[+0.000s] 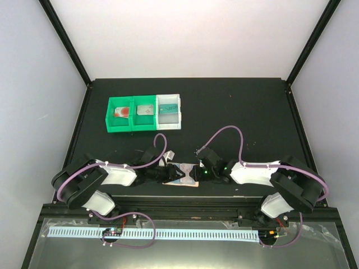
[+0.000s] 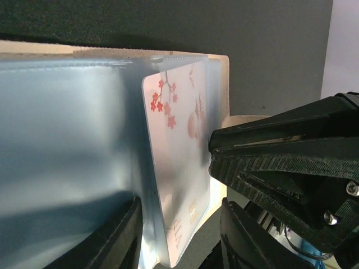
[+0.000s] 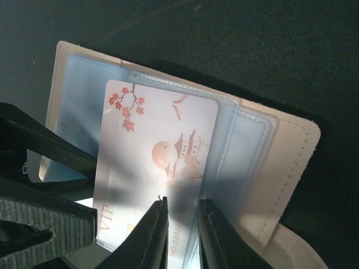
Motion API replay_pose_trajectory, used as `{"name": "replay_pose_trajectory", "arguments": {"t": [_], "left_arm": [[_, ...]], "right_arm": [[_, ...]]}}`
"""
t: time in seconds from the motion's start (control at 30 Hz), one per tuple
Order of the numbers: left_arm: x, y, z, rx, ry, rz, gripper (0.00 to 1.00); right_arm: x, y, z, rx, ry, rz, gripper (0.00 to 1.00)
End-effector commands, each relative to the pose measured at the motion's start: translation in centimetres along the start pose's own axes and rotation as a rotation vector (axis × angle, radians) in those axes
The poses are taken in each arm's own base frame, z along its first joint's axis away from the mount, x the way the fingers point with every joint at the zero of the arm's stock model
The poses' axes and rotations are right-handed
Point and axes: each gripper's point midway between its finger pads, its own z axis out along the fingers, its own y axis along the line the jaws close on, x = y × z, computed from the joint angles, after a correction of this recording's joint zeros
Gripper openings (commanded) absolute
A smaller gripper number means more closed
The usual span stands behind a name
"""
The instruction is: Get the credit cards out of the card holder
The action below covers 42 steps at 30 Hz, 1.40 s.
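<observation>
The tan card holder (image 1: 182,175) lies open near the table's front edge, between both grippers. A white credit card (image 3: 157,151) with red blossoms and a pagoda sits in a clear sleeve, raised like a page from the card holder (image 3: 286,162). My left gripper (image 2: 179,202) is open, its jaws standing either side of that credit card (image 2: 176,145) and the blue-grey pockets (image 2: 61,140). My right gripper (image 3: 182,200) has its jaws a narrow gap apart, tips against the card's face, nothing clamped. It reaches in from the right in the left wrist view (image 2: 213,156).
A green bin (image 1: 128,115) with two compartments and a white bin (image 1: 169,112) stand at the back left. A red-pink card (image 1: 120,112), a grey card (image 1: 145,110) and a teal card (image 1: 168,111) lie one in each. Black frame posts rise at the table's far corners.
</observation>
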Motion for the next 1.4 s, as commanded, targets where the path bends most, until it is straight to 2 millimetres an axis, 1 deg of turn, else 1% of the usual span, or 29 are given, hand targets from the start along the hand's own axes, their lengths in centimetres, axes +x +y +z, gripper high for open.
{"name": "replay_pose_trajectory", "arguments": {"t": [0.0, 0.13, 0.27, 0.4, 0.6, 0.67, 0.7, 0.77, 0.8, 0.9, 1.07, 1.23, 1.37], "left_arm": [[0.9, 0.9, 0.3, 0.004, 0.021, -0.02, 0.37], [0.7, -0.3, 0.2, 0.069, 0.009, -0.032, 0.25], [0.5, -0.8, 0.1, 0.085, -0.003, -0.037, 0.1], [0.5, -0.8, -0.1, 0.078, -0.008, -0.035, 0.02], [0.1, -0.6, -0.7, 0.043, -0.036, -0.03, 0.02], [0.0, -0.5, -0.9, 0.027, -0.041, -0.03, 0.09], [0.0, -0.5, -0.9, 0.024, -0.042, -0.028, 0.1], [-0.1, -0.7, -1.0, 0.028, -0.045, -0.021, 0.03], [-0.1, -0.8, -1.0, 0.03, -0.044, -0.021, 0.02], [-0.1, -0.9, -1.0, 0.034, -0.042, -0.018, 0.02], [-0.1, -0.5, -1.0, 0.017, -0.041, -0.02, 0.02], [-0.1, 0.4, -1.8, -0.036, -0.055, -0.023, 0.02], [0.0, 0.2, -2.3, -0.035, -0.065, -0.018, 0.01]], "right_arm": [[1.3, -1.5, 0.8, 0.048, 0.042, 0.021, 0.15], [1.4, -2.0, 0.7, 0.069, 0.039, 0.021, 0.14], [1.7, -2.3, 0.6, 0.073, 0.037, 0.028, 0.13], [1.7, -2.6, 0.4, 0.081, 0.031, 0.024, 0.13], [1.8, -3.0, 0.3, 0.095, 0.025, 0.021, 0.13], [1.7, -3.0, 0.3, 0.095, 0.021, 0.022, 0.13], [1.8, -3.0, 0.3, 0.097, 0.022, 0.021, 0.13], [1.8, -3.1, 0.3, 0.097, 0.022, 0.021, 0.13], [1.8, -3.1, 0.3, 0.098, 0.021, 0.021, 0.13], [1.8, -3.1, 0.2, 0.099, 0.019, 0.02, 0.12], [1.8, -3.2, 0.2, 0.101, 0.018, 0.02, 0.12], [1.7, -3.5, 0.0, 0.121, 0.013, 0.015, 0.12], [1.5, -3.4, 0.1, 0.123, 0.007, 0.011, 0.12]]}}
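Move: The VIP card's left edge sits between the left hand's open fingers; its middle is about 3 cm to the right, 2 cm ahead and 1 cm below. The card holder lies open beneath, its middle about 1 cm ahead, level sideways and 2 cm lower; the white bin stands some 24 cm ahead and 5 cm left. From the right hand, the card's middle is about 2 cm left, 1 cm ahead and 1 cm below. The left hand eases about half a centimetre back and down as its fingers close from nearly half open and pinch the VIP card's free left edge, near its back corner, then draws it to the left and up by roughly 1.5 cm each way, out of the clear sleeve. The right hand stays in place on the right side, nearly shut, its fingertips still down on the sleeve to hold it back. ##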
